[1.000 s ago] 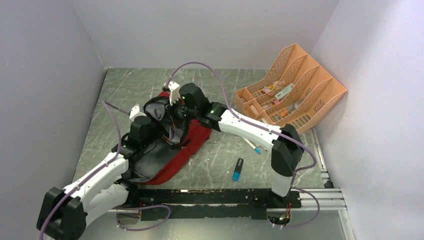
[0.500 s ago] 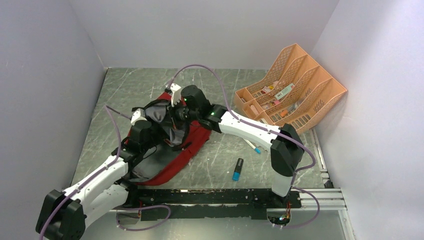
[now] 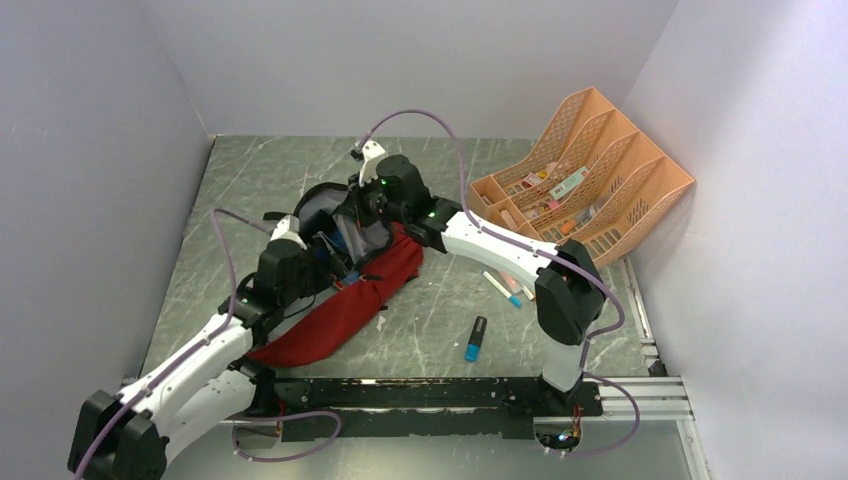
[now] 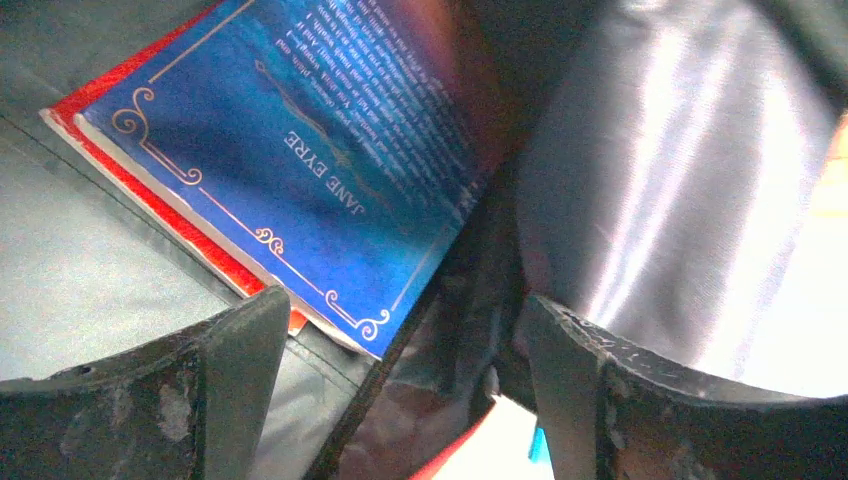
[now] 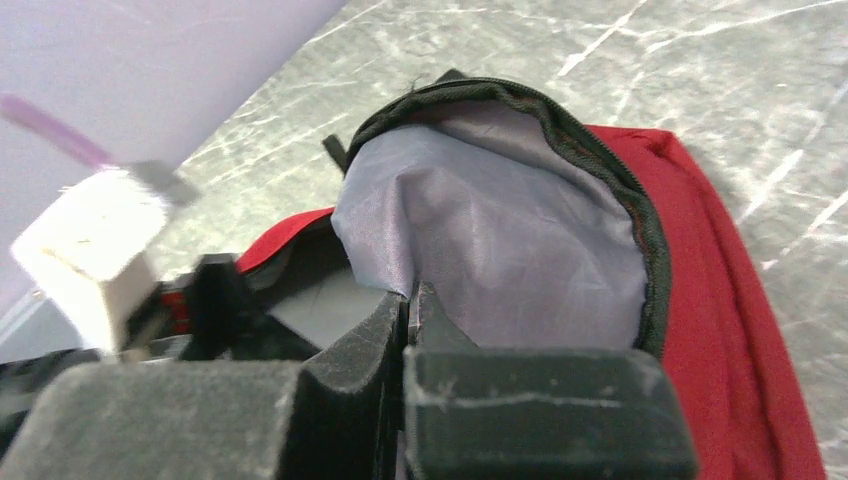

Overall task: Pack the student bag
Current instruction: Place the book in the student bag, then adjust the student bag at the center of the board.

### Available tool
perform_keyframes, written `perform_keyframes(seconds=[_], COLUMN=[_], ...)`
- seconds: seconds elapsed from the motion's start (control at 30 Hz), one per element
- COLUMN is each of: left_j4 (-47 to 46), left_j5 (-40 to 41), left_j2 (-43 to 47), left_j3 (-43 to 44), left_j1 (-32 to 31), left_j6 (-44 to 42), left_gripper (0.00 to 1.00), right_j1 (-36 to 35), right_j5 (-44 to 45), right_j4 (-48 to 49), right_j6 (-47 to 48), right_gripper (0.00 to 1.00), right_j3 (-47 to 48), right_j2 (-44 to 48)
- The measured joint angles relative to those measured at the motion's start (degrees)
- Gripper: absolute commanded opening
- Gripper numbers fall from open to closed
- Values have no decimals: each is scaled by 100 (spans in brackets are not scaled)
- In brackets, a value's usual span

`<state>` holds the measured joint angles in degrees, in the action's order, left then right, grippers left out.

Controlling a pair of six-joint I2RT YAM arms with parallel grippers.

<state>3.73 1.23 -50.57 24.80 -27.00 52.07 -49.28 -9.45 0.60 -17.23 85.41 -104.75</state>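
Observation:
The student bag (image 3: 345,305) lies left of the table's centre, dark red with its mouth gaping toward the far side. My right gripper (image 3: 362,214) is shut on the edge of the bag's grey lining (image 5: 500,250) and holds the flap up; the red shell (image 5: 735,300) and the black zipper rim show beside it. My left gripper (image 3: 322,258) reaches into the mouth, jaws wide open with nothing between them. Just beyond its fingers (image 4: 240,345) a blue book titled Jane Eyre (image 4: 300,130) lies on a red one inside the bag, beside shiny grey lining (image 4: 680,180).
A peach mesh desk organiser (image 3: 585,185) holding small items leans at the far right against the wall. A blue marker (image 3: 475,340) and two pens (image 3: 505,288) lie on the table right of the bag. Grey walls close in left, back and right.
My right gripper has drawn the lining edge away, opening the bag's mouth wider. The left gripper has shifted slightly; blue now shows inside the bag.

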Motion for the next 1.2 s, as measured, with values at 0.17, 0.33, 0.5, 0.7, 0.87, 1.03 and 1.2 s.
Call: perform_keyframes(seconds=[0.17,0.33,0.5,0.7,0.87,1.03,1.2], left_j4=[855,1775,2258,2629,2870,2911,2868], left_j5=[330,970,1390,1565,1650,1692,1694], left_j2=[654,1040,1078,879,752,748,599], left_j3=[516,1552,2085,2170,2205,2321,2330], left_j1=[-2,-11,-11,-11,-11,-11,-4], left_j6=[-74,-295,-529,-728,-789,-837,-887], left_gripper=[90,90,91,91,91,92,91], right_j1=[11,306,811,1128,1141,1158,1228], right_j5=[546,713,732,745,673,787,905], right_j4=[4,-146,-328,-553,-568,-623,-866], right_j6=[299,544,769,1185,1685,1950,2094], right_gripper=[0,0,0,0,0,0,0], right_j3=[0,201,780,1307,1338,1425,2297], right_j2=[0,-22,-223,-525,-540,-575,-1049])
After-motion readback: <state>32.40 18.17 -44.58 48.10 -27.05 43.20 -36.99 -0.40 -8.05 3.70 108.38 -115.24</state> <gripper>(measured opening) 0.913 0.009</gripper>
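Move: The student bag's middle lies about 2 cm back and 2 cm left of the open left hand, some 5 cm lower. The blue book is about 6 cm ahead of that hand, 2 cm left and 4 cm below; the bag's grey flap is 12 cm ahead, 3 cm right and 8 cm above. From the right hand, already pinching that flap, the bag's middle is roughly 13 cm back, 5 cm left and 15 cm down. Forward and to the right goes the right hand, about 16 cm out and half as far sideways, rising a little; shut on the grey flap throughout, it drags the bag along and turns its wrist some 25 degrees. The left hand, fingers still wide open, lifts up and leftward out of the bag's mouth, sinks back slightly, then hovers over the near-left part while rolling its left side up. ##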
